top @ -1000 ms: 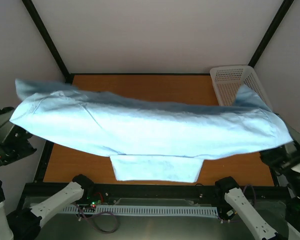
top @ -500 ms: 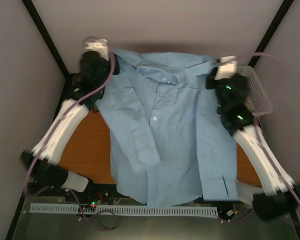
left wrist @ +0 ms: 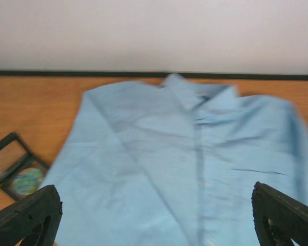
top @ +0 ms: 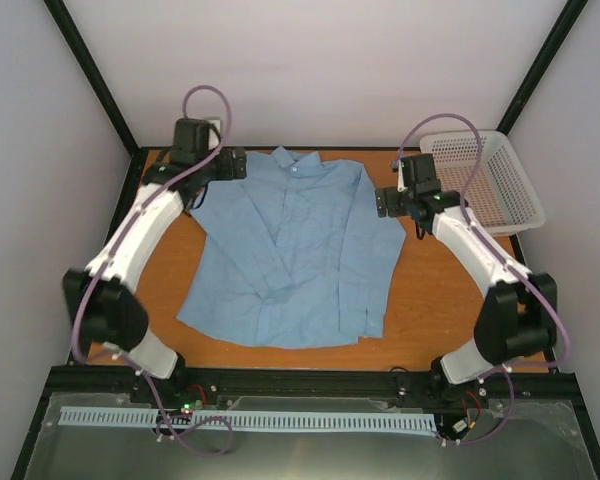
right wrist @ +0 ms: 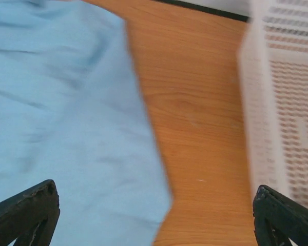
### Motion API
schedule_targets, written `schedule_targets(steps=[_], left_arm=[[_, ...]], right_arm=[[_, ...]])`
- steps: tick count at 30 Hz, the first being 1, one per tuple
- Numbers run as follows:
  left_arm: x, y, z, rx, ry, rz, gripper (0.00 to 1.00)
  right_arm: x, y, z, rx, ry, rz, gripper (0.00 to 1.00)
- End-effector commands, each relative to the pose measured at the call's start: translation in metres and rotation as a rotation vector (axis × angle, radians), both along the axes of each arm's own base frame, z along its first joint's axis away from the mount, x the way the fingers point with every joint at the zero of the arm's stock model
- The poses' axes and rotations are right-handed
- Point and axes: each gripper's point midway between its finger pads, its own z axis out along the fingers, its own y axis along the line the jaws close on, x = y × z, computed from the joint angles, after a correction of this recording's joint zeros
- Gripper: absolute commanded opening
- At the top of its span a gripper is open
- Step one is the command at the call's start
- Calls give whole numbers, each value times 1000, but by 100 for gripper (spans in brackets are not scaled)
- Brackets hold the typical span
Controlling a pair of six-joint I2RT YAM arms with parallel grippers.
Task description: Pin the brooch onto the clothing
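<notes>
The clothing, a light blue shirt [top: 290, 255], lies flat and front-up on the wooden table, collar [top: 295, 163] at the far side. My left gripper [top: 232, 163] hovers open over its left shoulder; in the left wrist view the fingers [left wrist: 25, 215] stand wide apart above the fabric [left wrist: 185, 154], holding nothing. The brooch [left wrist: 26, 180], a small greenish disc, sits in an opened black box [left wrist: 10, 164] just left of the shirt. My right gripper [top: 385, 203] is open at the right shoulder, over the shirt's edge [right wrist: 66, 128] and bare wood.
A white mesh basket [top: 495, 185] stands at the far right corner, close beside my right gripper in the right wrist view [right wrist: 287, 102]. A black frame edges the table [top: 160, 290]. Grey walls close in the back and sides.
A second ago the shirt hung stretched in the air between the two shut grippers. It has been laid flat on the table, and both grippers have opened and let it go.
</notes>
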Motion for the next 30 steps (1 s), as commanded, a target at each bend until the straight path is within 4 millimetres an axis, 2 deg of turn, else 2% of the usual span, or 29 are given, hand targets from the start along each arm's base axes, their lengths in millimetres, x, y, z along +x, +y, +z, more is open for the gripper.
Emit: schedule_targets(steps=[1,4,7,10,12,14,15,18,21,26,28,30], left_arm=[[-63,-62,12,-252,-19,-325,100],[-114,-109,-23,-380,67,-475,100],[-152,-140,-65,-418,175,-536,100],[-171,-139,-103,-408,271,-483,100],[-182,-131,-125,-412,331,-425,100],[-193,-124,-142,-421,379,-378,100],[-199,-121,-148,-429,404,-363,100],[-222,-117,-168,-476,499,-325,100],[-248,-113,-192,-494,610,-297,100],[-301,-119,-222,-508,784,-367,100],[-325,-127,-225,-560,868,-415,100],[-347,-138,-222,-568,917,-468,100]], right_arm=[[-54,80,10,411,89,309,99],[-90,131,2,691,217,441,83],[-115,171,-16,786,326,510,75],[-140,206,-41,736,439,580,72],[-154,217,-68,704,537,557,59],[-171,223,-93,684,628,531,40],[-181,222,-106,658,670,516,33],[-198,204,-138,563,714,436,30],[-215,178,-161,510,736,336,25],[-239,123,-193,417,736,137,25],[-252,94,-199,387,743,21,24],[-258,73,-193,378,700,-63,24]])
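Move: The left cuff, the end of the shirt sleeve folded slantwise over the front, lies about 28 cm back, 9 cm right and 24 cm below the left hand; the collar is some 6 cm ahead and 13 cm right, the brooch box 3 cm back and 14 cm left. From the right hand, the right sleeve's lower end lies some 25 cm back, 13 cm left and 17 cm down, the left cuff 24 cm back and 30 cm left, the basket 5 cm ahead and 18 cm right. The left hand, wide open, hops up slightly, then draws back about 29 cm and sinks towards the left cuff, also going right, its fingers tipping steeply down beside the cuff without visible contact. The right hand draws back about 23 cm over the shirt while swinging left and sinking to the right sleeve's lower part, tips its fingers down and closes them to about a quarter, then comes some 7 cm back to the right, low down, where its fingertips seem to touch the cloth. ##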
